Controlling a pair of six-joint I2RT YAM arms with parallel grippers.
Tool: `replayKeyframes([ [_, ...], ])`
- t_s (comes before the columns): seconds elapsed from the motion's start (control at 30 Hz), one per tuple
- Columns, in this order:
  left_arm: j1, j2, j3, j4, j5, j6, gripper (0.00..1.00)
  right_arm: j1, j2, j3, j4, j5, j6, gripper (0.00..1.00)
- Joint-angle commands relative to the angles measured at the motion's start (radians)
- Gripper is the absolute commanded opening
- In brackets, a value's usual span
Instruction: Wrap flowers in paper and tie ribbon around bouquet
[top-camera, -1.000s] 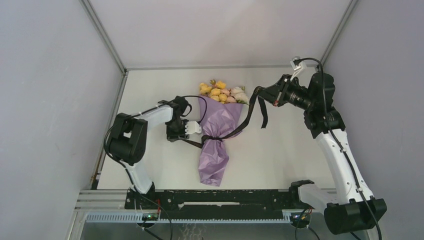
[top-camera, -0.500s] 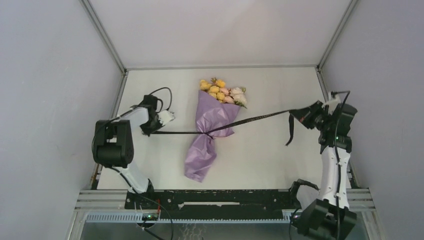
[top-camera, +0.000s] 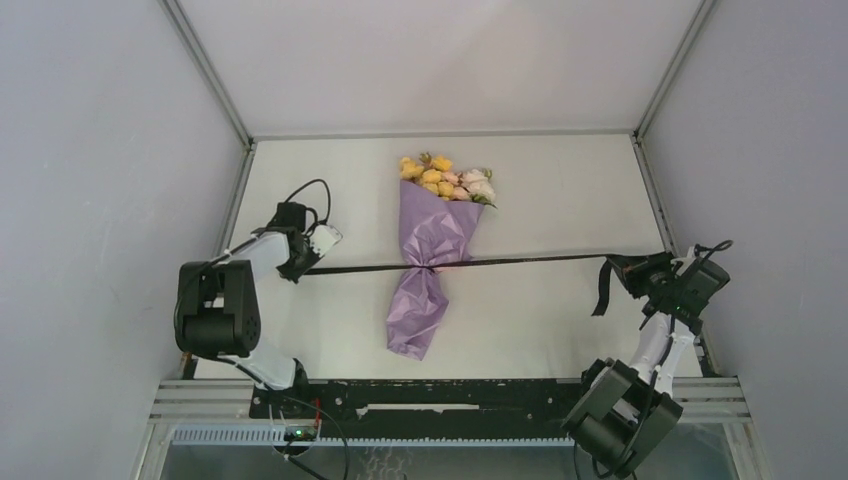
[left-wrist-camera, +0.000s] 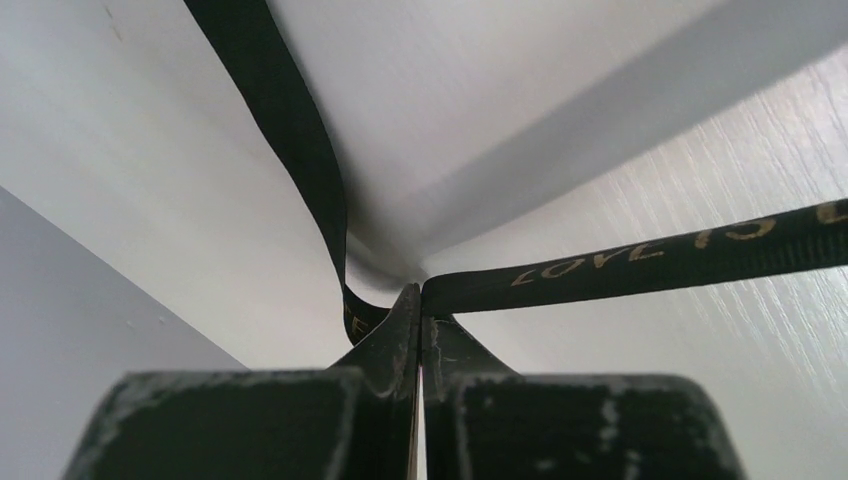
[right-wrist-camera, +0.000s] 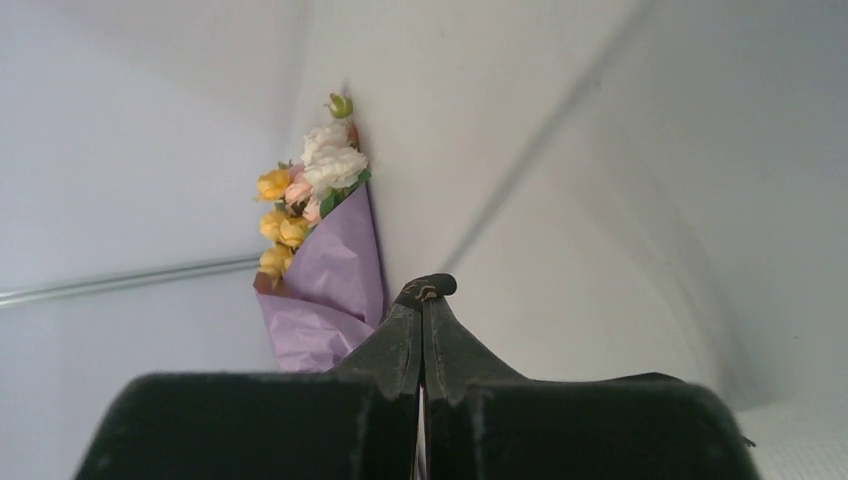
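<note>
The bouquet (top-camera: 432, 240) lies in the middle of the table: lilac-purple paper (top-camera: 420, 305) in a cone, with the yellow, pink and white flowers (top-camera: 447, 183) at its far end. The black ribbon (top-camera: 530, 260) runs taut across the table and pinches the cone at its waist. At the left, my left gripper (top-camera: 303, 268) is shut on one end of the ribbon (left-wrist-camera: 650, 255), which leaves its closed tips (left-wrist-camera: 420, 295) sideways. At the right, my right gripper (top-camera: 628, 268) is shut on the ribbon (right-wrist-camera: 428, 287), and a short tail droops beside it. In the right wrist view the bouquet (right-wrist-camera: 325, 275) lies beyond the gripper (right-wrist-camera: 423, 297).
Grey walls with metal corner rails (top-camera: 235, 215) close in the table on the left, right and far sides. A black mounting rail (top-camera: 450, 395) runs along the near edge between the arm bases.
The left gripper has shut on the ribbon's end and moved out to the left. The right gripper has swung right and nearer. The slack ribbon is now straight, and the bouquet has shifted slightly.
</note>
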Motion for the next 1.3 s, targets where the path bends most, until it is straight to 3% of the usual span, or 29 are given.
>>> replayKeyframes([
  [0.0,0.036,-0.070,-0.036,0.029,-0.120,0.012,0.00,-0.110,0.038,0.023,0.178,0.071,-0.014,0.00],
  [0.17,0.035,-0.102,-0.014,-0.024,-0.079,-0.012,0.00,-0.137,0.044,0.039,0.196,0.036,-0.014,0.00],
  [0.27,-0.002,-0.151,0.082,-0.195,0.037,-0.083,0.00,0.078,-0.003,0.087,0.075,0.118,-0.090,0.00],
  [0.37,-0.125,-0.248,0.205,-0.407,0.210,-0.143,0.00,0.343,-0.058,0.116,-0.027,0.225,-0.140,0.00],
  [0.57,-0.287,-0.408,0.547,-0.674,0.583,-0.258,0.00,0.768,-0.145,0.147,-0.211,0.394,-0.126,0.01],
  [0.63,-0.331,-0.451,0.614,-0.684,0.674,-0.308,0.00,0.949,-0.136,0.148,-0.273,0.454,-0.114,0.14],
  [0.73,-0.388,-0.489,0.668,-0.693,0.738,-0.373,0.00,1.147,-0.088,0.181,-0.396,0.512,-0.117,0.65],
  [0.83,-0.418,-0.494,0.712,-0.720,0.773,-0.441,0.00,1.288,-0.061,0.280,-0.486,0.604,-0.173,0.97],
  [0.93,-0.454,-0.522,0.695,-0.719,0.807,-0.466,0.00,1.482,-0.071,0.348,-0.351,0.681,-0.385,1.00],
  [1.03,-0.467,-0.545,0.670,-0.718,0.807,-0.466,0.00,1.651,-0.035,0.284,0.004,0.725,-0.714,1.00],
  [1.17,-0.467,-0.560,0.644,-0.713,0.813,-0.467,0.00,1.680,0.194,0.296,0.370,0.474,-0.912,1.00],
  [1.27,-0.467,-0.569,0.631,-0.713,0.813,-0.468,0.00,1.682,0.350,0.302,0.591,0.388,-0.973,0.97],
])
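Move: The ribbon's knot on the bouquet lies about 31 cm to the left hand's right, 2 cm ahead and roughly level. From the right hand it is some 39 cm left, 4 cm ahead and 10 cm lower. The flower heads sit about 24 cm farther out than the knot and 3 cm to its right; the purple paper's tail is 12 cm nearer the base and 4 cm to its left. Both hands still pinch the ribbon's ends, pulled straight; the right hand tugs a couple of centimetres farther right, then swings some 40 cm left and somewhat back towards the knot, opening fully to let go and turning strongly counter-clockwise. The left hand keeps its end, lifting it about 30 cm while going right and then back, its wrist rolling over. ##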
